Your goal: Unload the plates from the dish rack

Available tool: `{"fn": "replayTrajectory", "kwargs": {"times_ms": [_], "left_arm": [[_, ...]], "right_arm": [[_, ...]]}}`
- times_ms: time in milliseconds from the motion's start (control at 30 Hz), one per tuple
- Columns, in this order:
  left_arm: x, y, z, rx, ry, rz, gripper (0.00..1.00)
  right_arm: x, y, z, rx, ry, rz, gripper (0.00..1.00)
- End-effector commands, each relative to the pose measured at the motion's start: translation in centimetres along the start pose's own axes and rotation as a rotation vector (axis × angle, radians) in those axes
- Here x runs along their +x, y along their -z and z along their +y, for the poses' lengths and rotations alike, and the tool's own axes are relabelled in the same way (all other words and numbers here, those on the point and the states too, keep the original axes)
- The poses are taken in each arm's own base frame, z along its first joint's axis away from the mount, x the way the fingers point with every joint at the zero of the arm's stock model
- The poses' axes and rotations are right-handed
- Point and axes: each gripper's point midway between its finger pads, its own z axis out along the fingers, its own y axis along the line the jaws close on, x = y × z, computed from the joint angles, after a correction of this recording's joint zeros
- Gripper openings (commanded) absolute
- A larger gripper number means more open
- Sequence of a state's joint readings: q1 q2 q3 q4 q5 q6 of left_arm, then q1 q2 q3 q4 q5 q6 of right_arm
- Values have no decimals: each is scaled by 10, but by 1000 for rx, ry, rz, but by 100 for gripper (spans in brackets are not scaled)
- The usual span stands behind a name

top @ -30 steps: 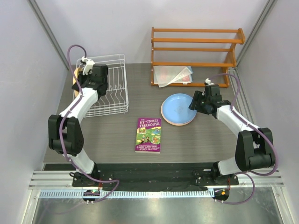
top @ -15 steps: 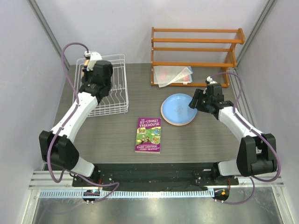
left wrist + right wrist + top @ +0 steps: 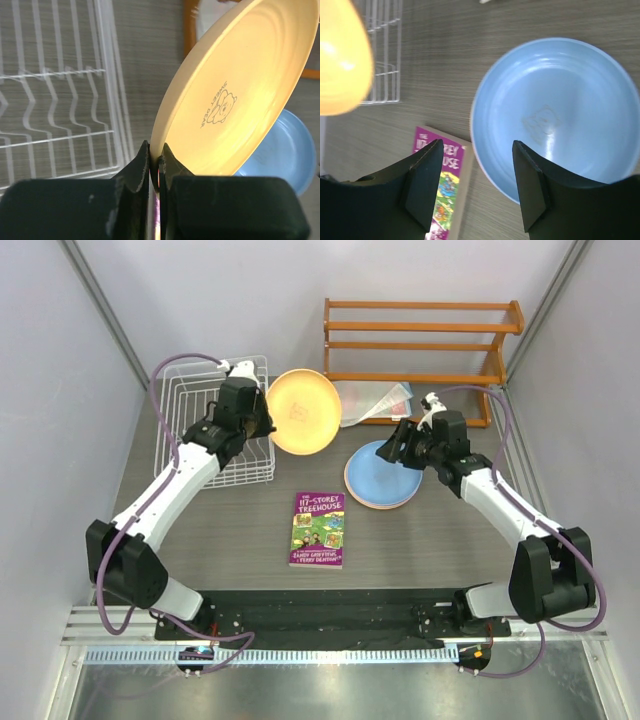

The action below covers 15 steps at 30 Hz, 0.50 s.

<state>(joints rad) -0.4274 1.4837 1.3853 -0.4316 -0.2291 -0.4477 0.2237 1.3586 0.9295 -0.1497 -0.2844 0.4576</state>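
My left gripper point(image 3: 268, 418) is shut on the rim of a yellow-orange plate point(image 3: 303, 411), holding it in the air just right of the white wire dish rack point(image 3: 215, 430). In the left wrist view the fingers point(image 3: 156, 156) pinch the plate point(image 3: 235, 100) on edge, with the rack point(image 3: 60, 100) to its left. A light blue plate point(image 3: 385, 475) lies on a pink plate point(image 3: 365, 503) at centre right. My right gripper point(image 3: 394, 445) hangs open over the blue plate, holding nothing point(image 3: 477, 146).
A purple book point(image 3: 318, 528) lies flat in the middle, close to the plate stack's left edge point(image 3: 442, 195). An orange wooden slatted shelf point(image 3: 420, 350) stands at the back right with a clear sheet-like item point(image 3: 372, 400) under it. Grey walls close in both sides.
My left arm has lifted the yellow-orange plate out of the rack and swung it right, past the rack's right side. My right gripper has shifted left over the blue plate.
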Motion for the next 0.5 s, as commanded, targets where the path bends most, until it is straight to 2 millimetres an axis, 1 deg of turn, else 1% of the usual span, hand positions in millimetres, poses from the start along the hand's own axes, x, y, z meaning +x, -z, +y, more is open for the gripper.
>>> {"fn": "replayTrajectory", "kwargs": {"times_ms": [0,67,100,233,367,467], "left_arm": [[1,10,-61,256,132,24,0],[9,8,-66,257,125,39,0],[17,8,-71,258,115,52,0],[31,8,-79,258,93,71,0],[36,9,-85,255,80,72,0],[36,10,-87,258,76,71,0]], "right_arm": [[-32,0,59,-196,8,-86,63],[-33,-2,66,-203,16,-87,64],[-30,-3,71,-214,26,-80,64],[-31,-7,81,-234,28,-70,64],[-31,-13,82,-226,34,-65,64],[-28,-20,76,-202,36,-48,59]]}}
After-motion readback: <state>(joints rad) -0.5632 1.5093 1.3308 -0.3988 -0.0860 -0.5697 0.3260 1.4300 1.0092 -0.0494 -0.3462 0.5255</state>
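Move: My left hand already grips the yellow plate by its left rim, and the place to bring it, my right hand's open fingers, lies about 28 cm to its right, 3 cm back and some 7 lower. From my right hand, the yellow plate's middle is roughly 20 cm left, 7 ahead and 7 above, while the blue plate lies about 2 cm back, laterally in line, some 14 below. The dish rack stands about 16 cm left of my left hand, 7 ahead and 15 below. I carry the yellow plate away from the rack in my left hand, about 8 cm right, drawing back some 4 and sinking a little, the wrist turning about 10 degrees clockwise, grip kept. My right hand comes to meet it, some 6 cm left and 3 up, jaws staying open around the plate's right rim; both slow down as they meet. ##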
